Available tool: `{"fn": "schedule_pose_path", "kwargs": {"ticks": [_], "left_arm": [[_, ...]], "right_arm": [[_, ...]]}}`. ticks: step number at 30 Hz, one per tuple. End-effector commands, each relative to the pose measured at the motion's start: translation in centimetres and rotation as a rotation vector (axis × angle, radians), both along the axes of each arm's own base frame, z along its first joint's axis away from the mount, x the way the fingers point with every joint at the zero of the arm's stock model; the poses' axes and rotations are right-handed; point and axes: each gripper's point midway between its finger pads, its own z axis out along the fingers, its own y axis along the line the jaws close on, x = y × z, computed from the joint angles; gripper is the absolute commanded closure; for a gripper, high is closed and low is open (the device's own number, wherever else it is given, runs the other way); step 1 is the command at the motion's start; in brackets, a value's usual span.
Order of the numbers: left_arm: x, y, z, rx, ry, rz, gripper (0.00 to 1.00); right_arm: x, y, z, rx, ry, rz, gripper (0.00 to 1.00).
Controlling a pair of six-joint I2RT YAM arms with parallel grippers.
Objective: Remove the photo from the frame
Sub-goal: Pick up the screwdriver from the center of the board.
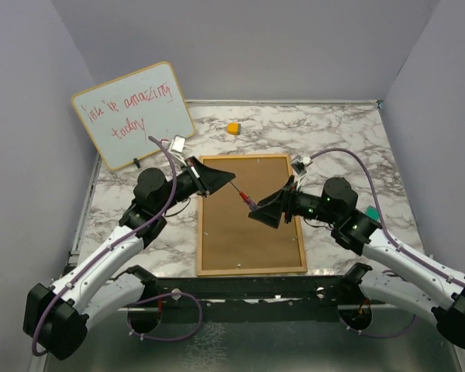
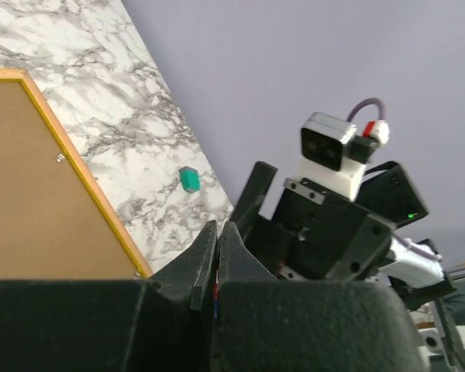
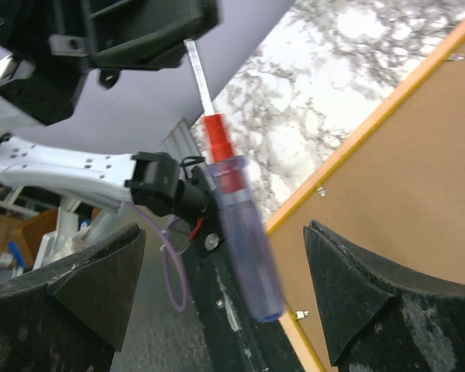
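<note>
The frame (image 1: 250,215) lies face down on the marble table, brown cork back up, with a thin yellow border (image 3: 372,128). The photo is hidden under that back. A screwdriver (image 1: 245,198) with a red collar and a clear bluish handle (image 3: 244,232) hangs over the frame's middle. My left gripper (image 1: 234,184) is shut on its thin metal shaft, and in the left wrist view my left gripper (image 2: 217,229) has its jaws pressed together. My right gripper (image 3: 223,232) is open, its fingers (image 3: 349,287) standing wide on either side of the handle without touching it.
A whiteboard (image 1: 132,115) with red handwriting leans at the back left. A small yellow block (image 1: 232,129) lies behind the frame and a teal block (image 2: 188,179) to its right. Small metal clips (image 3: 319,191) sit around the frame's inner edges.
</note>
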Motion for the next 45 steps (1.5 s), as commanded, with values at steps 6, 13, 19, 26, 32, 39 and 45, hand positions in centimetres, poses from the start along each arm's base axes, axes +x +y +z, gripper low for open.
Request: {"fn": "schedule_pose_path", "kwargs": {"ticks": [6,13,19,26,32,39,45], "left_arm": [[-0.8,0.9,2.5,-0.198,0.012,0.024,1.0],[-0.6,1.6,2.7,-0.285,0.052,0.057,1.0],[-0.1,1.8,2.5,-0.309,0.078,0.086,1.0],[-0.1,2.1,2.5,-0.349,0.088,0.092,1.0],[-0.4,2.2,2.6,-0.364,0.087,0.084,1.0],[-0.4,2.2,2.7,-0.372,0.094,0.082,1.0],[-0.4,2.3,2.8,-0.376,0.092,0.084,1.0]], "right_arm": [[1.5,0.2,-0.6,0.099,-0.054,-0.073,0.17],[1.3,0.4,1.4,0.195,-0.084,-0.066,0.3],[1.3,0.3,2.4,0.207,-0.103,-0.063,0.4],[1.3,0.4,2.4,0.227,-0.099,-0.065,0.45],[1.3,0.6,3.1,0.254,-0.09,-0.057,0.52],[1.2,0.9,3.2,0.25,-0.076,-0.037,0.59],[1.1,0.8,3.4,0.251,-0.082,-0.038,0.87]]}}
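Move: Within easy reach of the open right hand, the screwdriver handle lies about 2 cm ahead, 1 cm left and 3 cm below. The left fingertips, already shut on the shaft, stand some 6 cm ahead, 8 cm left and 3 cm above the right hand; the middle of the board is roughly 5 cm ahead, straight below by about 23 cm. From the left hand the handle is about 4 cm back, 7 cm right and 6 cm below. Dipping about 3 cm while edging 1 cm forward, the right hand comes back up some 4 cm, tips its fingers up a little over 10 degrees and gradually closes them from wide open around the screwdriver handle, pinching it. The left hand keeps its pinch on the shaft, tilting its fingertips up nearly 20 degrees and shifting 2 cm left, which swings the handle up. ##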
